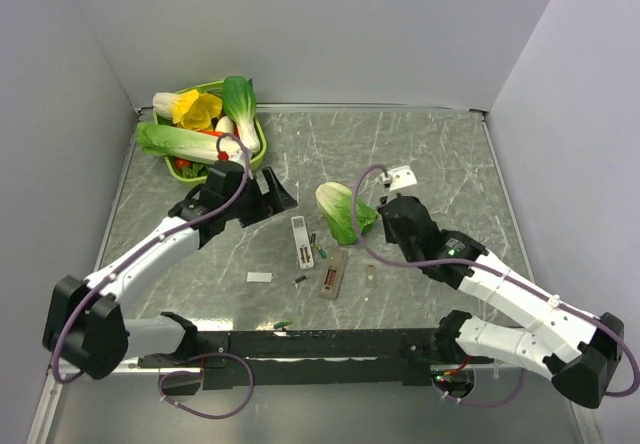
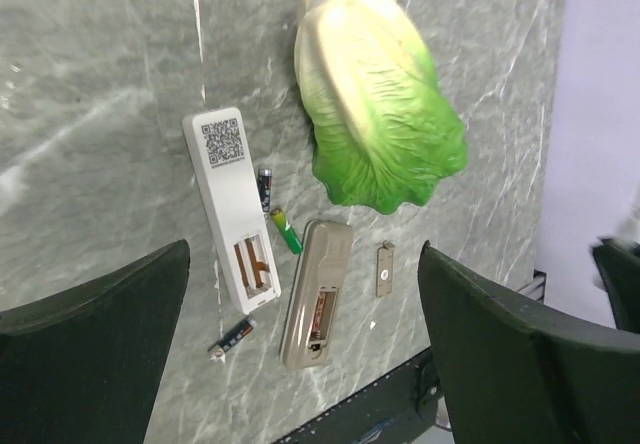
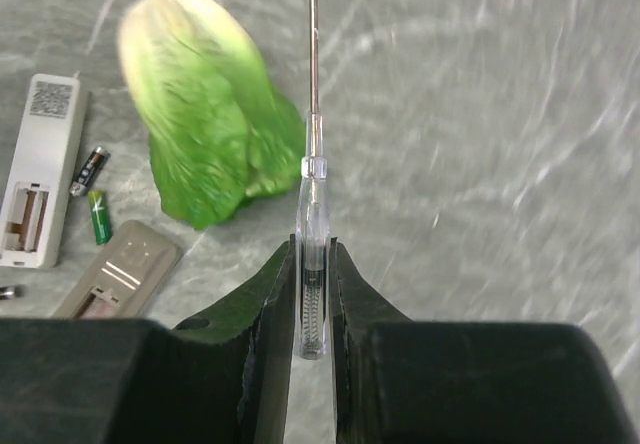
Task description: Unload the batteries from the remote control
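The white remote control (image 2: 229, 186) lies face down, QR label up, its battery bay (image 2: 256, 265) open and empty. Beside it lie three batteries: a dark one (image 2: 264, 185), a green one (image 2: 286, 231) and a dark one (image 2: 232, 338) below its end. My left gripper (image 2: 303, 259) hangs open above them, holding nothing; from above it (image 1: 268, 202) is left of the remote control (image 1: 300, 241). My right gripper (image 3: 312, 254) is shut on a clear screwdriver (image 3: 313, 214), its tip pointing away past the cabbage (image 3: 205, 124).
A beige remote (image 2: 315, 292) with an open bay lies right of the white one, with a small grey cover (image 2: 384, 269) beside it. A white flat panel (image 1: 259, 277) lies further left. A green basket (image 1: 257, 150) of vegetables stands at the back left. The black rail (image 1: 330, 344) runs along the front.
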Motion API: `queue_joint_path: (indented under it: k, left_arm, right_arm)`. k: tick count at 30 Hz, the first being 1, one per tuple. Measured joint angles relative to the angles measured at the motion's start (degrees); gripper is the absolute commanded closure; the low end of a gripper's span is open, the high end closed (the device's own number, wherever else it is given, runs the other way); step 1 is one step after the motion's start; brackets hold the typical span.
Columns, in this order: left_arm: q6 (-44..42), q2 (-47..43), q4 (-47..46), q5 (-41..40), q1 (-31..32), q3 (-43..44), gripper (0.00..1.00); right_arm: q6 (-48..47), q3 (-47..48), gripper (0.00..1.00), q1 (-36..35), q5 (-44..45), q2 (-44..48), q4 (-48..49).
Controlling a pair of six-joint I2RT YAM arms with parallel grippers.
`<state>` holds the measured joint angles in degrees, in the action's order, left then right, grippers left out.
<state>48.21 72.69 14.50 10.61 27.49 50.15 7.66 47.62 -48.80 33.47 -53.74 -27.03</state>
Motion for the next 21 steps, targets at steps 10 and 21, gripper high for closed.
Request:
queue_joint_path:
  k: [10, 21]
  left_arm:
    - [-2.3, -10.8, 4.5, -5.5, 0.0, -5.0, 0.01]
    - [-3.6, -16.8, 6.3, -9.0, 0.0, -7.2, 0.0]
  right_arm:
    - [15.9, -5.3, 1.0, 16.1, -19.7, -0.4, -4.3]
    - [22.8, -12.4, 1.0, 23.7, -31.8, -7.7, -1.6]
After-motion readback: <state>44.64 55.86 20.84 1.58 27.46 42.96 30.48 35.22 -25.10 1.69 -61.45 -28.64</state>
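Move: Below the right hand, which still holds the screwdriver, lies bare tabletop, about 20 cm down, 3 cm back and 3 cm to the right. From that hand, the grey battery cover is roughly 7 cm back and 3 cm left, the grey remote 7 cm back and 11 cm left, and the lettuce 6 cm ahead and 8 cm left. The empty left hand has the white remote about 5 cm back, 4 cm right and 15 cm below. Lower the right gripper about 14 cm towards the bare table to the right of the grey battery cover, easing slightly back and right, and tip the fingers some 35 degrees steeper while keeping the screwdriver pinched. Meanwhile draw the open left gripper some 5 cm left and a little back, away from the white remote. ##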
